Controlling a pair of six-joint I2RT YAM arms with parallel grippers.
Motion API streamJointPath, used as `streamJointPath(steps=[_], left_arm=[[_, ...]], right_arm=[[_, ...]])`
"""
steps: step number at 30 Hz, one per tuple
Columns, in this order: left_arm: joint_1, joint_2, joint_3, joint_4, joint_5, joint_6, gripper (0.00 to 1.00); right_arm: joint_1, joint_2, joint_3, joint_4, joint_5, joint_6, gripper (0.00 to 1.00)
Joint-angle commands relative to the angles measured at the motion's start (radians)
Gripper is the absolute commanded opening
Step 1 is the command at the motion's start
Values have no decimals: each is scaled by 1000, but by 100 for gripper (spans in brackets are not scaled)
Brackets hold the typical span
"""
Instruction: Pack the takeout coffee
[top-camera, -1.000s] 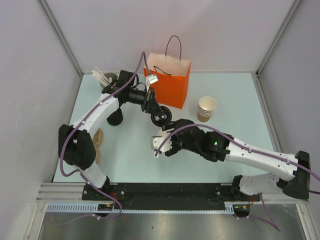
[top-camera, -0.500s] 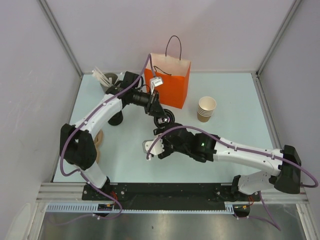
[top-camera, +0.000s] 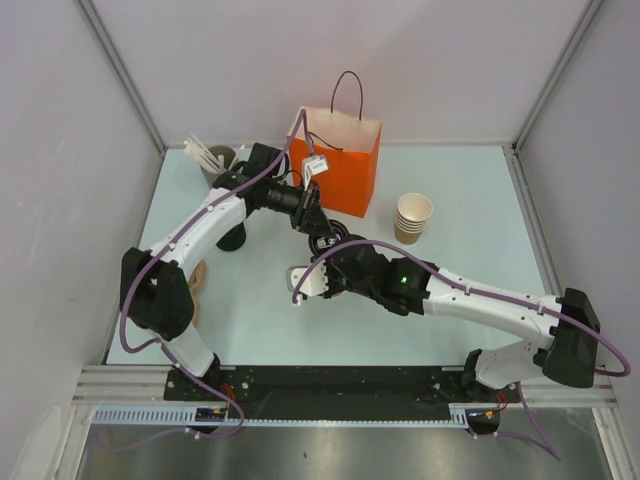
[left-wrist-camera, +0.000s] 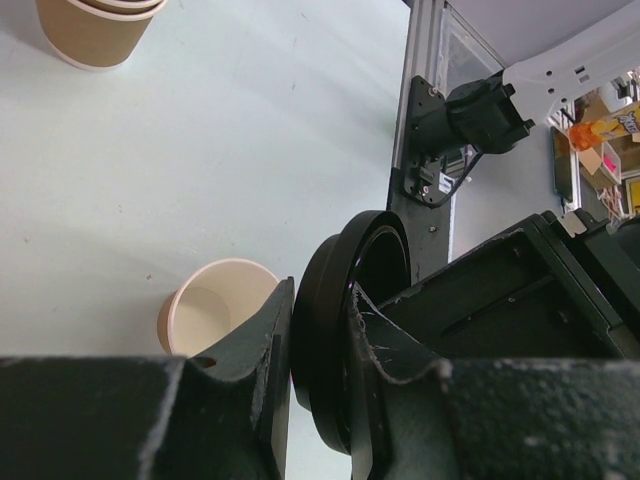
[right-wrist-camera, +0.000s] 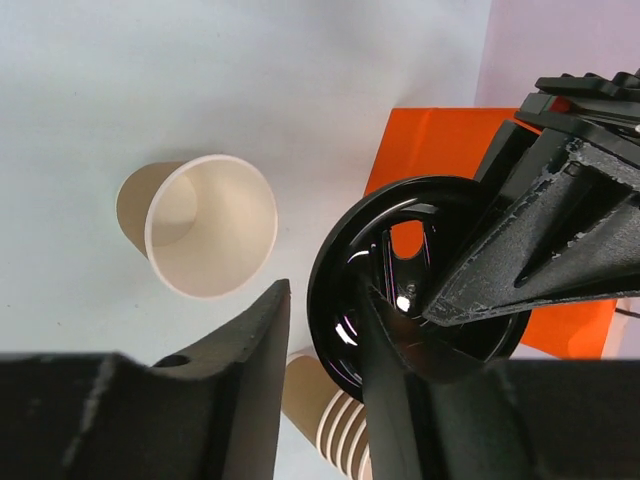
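Note:
The takeout coffee is in two parts. Its tan cup (left-wrist-camera: 215, 305) stands lidless on the table, pale inside showing, and appears again as the cup (right-wrist-camera: 205, 225) in the right wrist view. My left gripper (left-wrist-camera: 320, 290) is shut on the black lid (left-wrist-camera: 330, 340), held on edge above the table in front of the orange bag (top-camera: 340, 165). My right gripper (right-wrist-camera: 322, 290) has come up to the lid (right-wrist-camera: 345, 280). Its jaws straddle the rim, with a gap still showing beside one finger. From above, the right gripper (top-camera: 333, 255) hides the cup.
A stack of lidless tan cups (top-camera: 412, 217) stands to the right of the bag. A holder of white sticks (top-camera: 205, 155) is at the back left. A dark stack (top-camera: 230, 236) and tan discs (top-camera: 197, 275) lie by the left arm.
My right arm has reached left and back up to the lid, and its jaws have narrowed around the rim. The left gripper, still holding the lid, has barely shifted.

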Motion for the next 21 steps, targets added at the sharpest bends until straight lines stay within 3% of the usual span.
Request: streamJointPath(steps=[1,11,14,15,17,21], left_arm=[[-9,-39,43,-7,56,11,28],[-7,-45,49,-10,81,20,51],[-6,-47,57,-9,78,23,71],[-4,-47,62,-9,71,26,85],[7,-50,80,-15,61,32,99],[68,-73,126,-33,64,34,99]], right_arm=[[-4,9,33,28,4,6,31],[16,-13,33,17,15,11,11],[21,-19,34,5,6,23,11],[22,-28,34,-1,-6,28,10],[28,-37,34,-21,-32,40,10],[27,-79,48,-69,-104,100,9]])
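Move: The black lid is already in the left fingers, its middle about 3 cm right and 1 cm back of the left hand. From the right hand, whose fingers straddle the near rim, the lid's middle lies some 3 cm ahead and 2 cm left. The single cup stands about 15 cm below, roughly 1 cm ahead and 2 cm left of the right hand; the cup stack is some 10 cm ahead, 17 cm right. Right fingers close on the lid's rim, left fingers open wide and rise 1.5 cm, right hand eases back. ##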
